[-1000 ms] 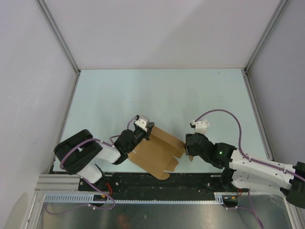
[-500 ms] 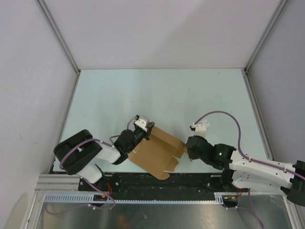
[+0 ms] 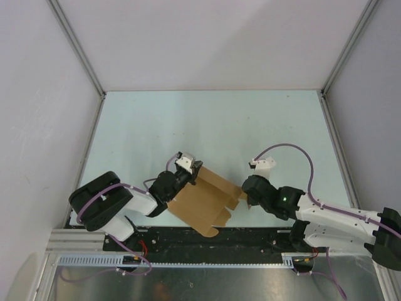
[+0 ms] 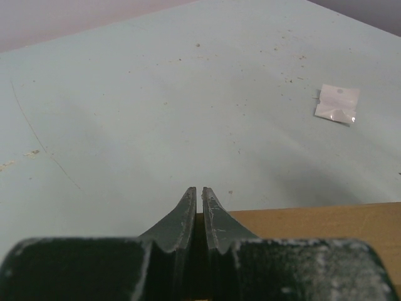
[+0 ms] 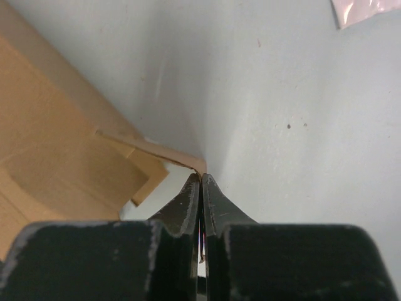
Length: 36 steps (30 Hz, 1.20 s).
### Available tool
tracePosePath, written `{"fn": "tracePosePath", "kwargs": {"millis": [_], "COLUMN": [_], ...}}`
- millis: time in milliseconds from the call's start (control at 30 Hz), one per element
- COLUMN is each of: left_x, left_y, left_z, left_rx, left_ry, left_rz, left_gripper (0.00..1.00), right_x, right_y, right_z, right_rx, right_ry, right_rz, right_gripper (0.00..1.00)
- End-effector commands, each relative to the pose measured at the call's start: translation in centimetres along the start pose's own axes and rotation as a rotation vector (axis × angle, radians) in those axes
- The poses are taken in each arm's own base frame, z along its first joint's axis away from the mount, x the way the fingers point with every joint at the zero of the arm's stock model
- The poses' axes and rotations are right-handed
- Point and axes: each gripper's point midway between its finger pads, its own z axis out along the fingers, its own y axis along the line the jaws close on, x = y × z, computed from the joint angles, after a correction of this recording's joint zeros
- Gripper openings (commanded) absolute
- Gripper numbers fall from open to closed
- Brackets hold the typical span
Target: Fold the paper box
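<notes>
The paper box (image 3: 203, 202) is a partly folded tan cardboard piece with tabs, lying slantwise near the table's front edge between the two arms. My left gripper (image 3: 194, 174) is shut on its upper left edge; in the left wrist view the fingertips (image 4: 199, 190) pinch a sliver of cardboard, and the sheet (image 4: 313, 219) runs off to the right. My right gripper (image 3: 246, 196) is shut on the box's right-hand tab. In the right wrist view its jaws (image 5: 200, 178) clamp a thin bent flap, with the rest of the box (image 5: 56, 157) to the left.
A small clear packet (image 4: 337, 103) lies on the pale table (image 3: 213, 125) beyond the box, also seen as a packet corner (image 5: 366, 9) in the right wrist view. Grey walls enclose the table on three sides. A metal rail (image 3: 207, 263) runs along the near edge.
My right gripper has closed onto the box's right tab and shifted slightly left. The left gripper keeps its grip and has barely moved.
</notes>
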Motion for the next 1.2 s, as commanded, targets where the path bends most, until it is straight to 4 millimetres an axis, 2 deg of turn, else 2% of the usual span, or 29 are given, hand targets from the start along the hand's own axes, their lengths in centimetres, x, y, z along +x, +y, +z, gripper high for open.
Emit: {"fn": "tracePosePath", "kwargs": {"millis": [0,333,567,767,800,1167], "left_x": [-0.9,-0.7,-2.0,-3.0,-3.0,-1.6], "left_y": [-0.4,-0.2,0.4,0.8,0.8,0.9], "left_z": [-0.3,-0.9,-1.8,-2.5,-2.6,-2.3], "left_rx": [0.026,0.02,-0.005,-0.023,-0.022,-0.025], "left_ry": [-0.037,-0.031,-0.072,-0.098,-0.098,-0.056], "left_rz": [0.01,0.003,0.003,0.009,0.011,0.028], "left_gripper": [0.13,0.13,0.15,0.16,0.16,0.15], "right_x": [-2.6,-6.2,-8.0,-9.9,-10.7,-12.5], "right_y": [0.4,1.1,0.8,1.4,1.6,2.6], "right_z": [0.7,1.3,2.2,3.7,3.8,7.1], "right_rx": [0.013,-0.004,0.029,0.028,0.027,0.004], "right_ry": [-0.083,-0.193,-0.223,-0.23,-0.244,-0.214], "right_rz": [0.023,-0.009,-0.017,-0.035,-0.028,-0.087], "right_gripper": [0.03,0.02,0.01,0.01,0.01,0.0]}}
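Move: The right hand already pinches the right end of the box's folded-up wall; the wall's middle is about 7 cm ahead, 11 cm to its left and some 2 cm lower. The flat bottom panel's middle lies roughly 19 cm left and 1 cm back, 6 cm below, and the plastic bag about 16 cm ahead, 7 cm right, 6 cm below. From the left hand, at the wall's other end, the wall's middle is roughly 5 cm back, 9 cm right and 5 cm below. Keeping its pinch on the wall's right end, the right hand swings that corner forward about 11 cm, then also some 3 cm left, rising slightly and tipping its fingers up roughly 10 degrees, until it is about level with the left hand. The left hand stays at the wall's left end, easing some 2 cm back and left, and after a slight dip rises about 2 cm. ##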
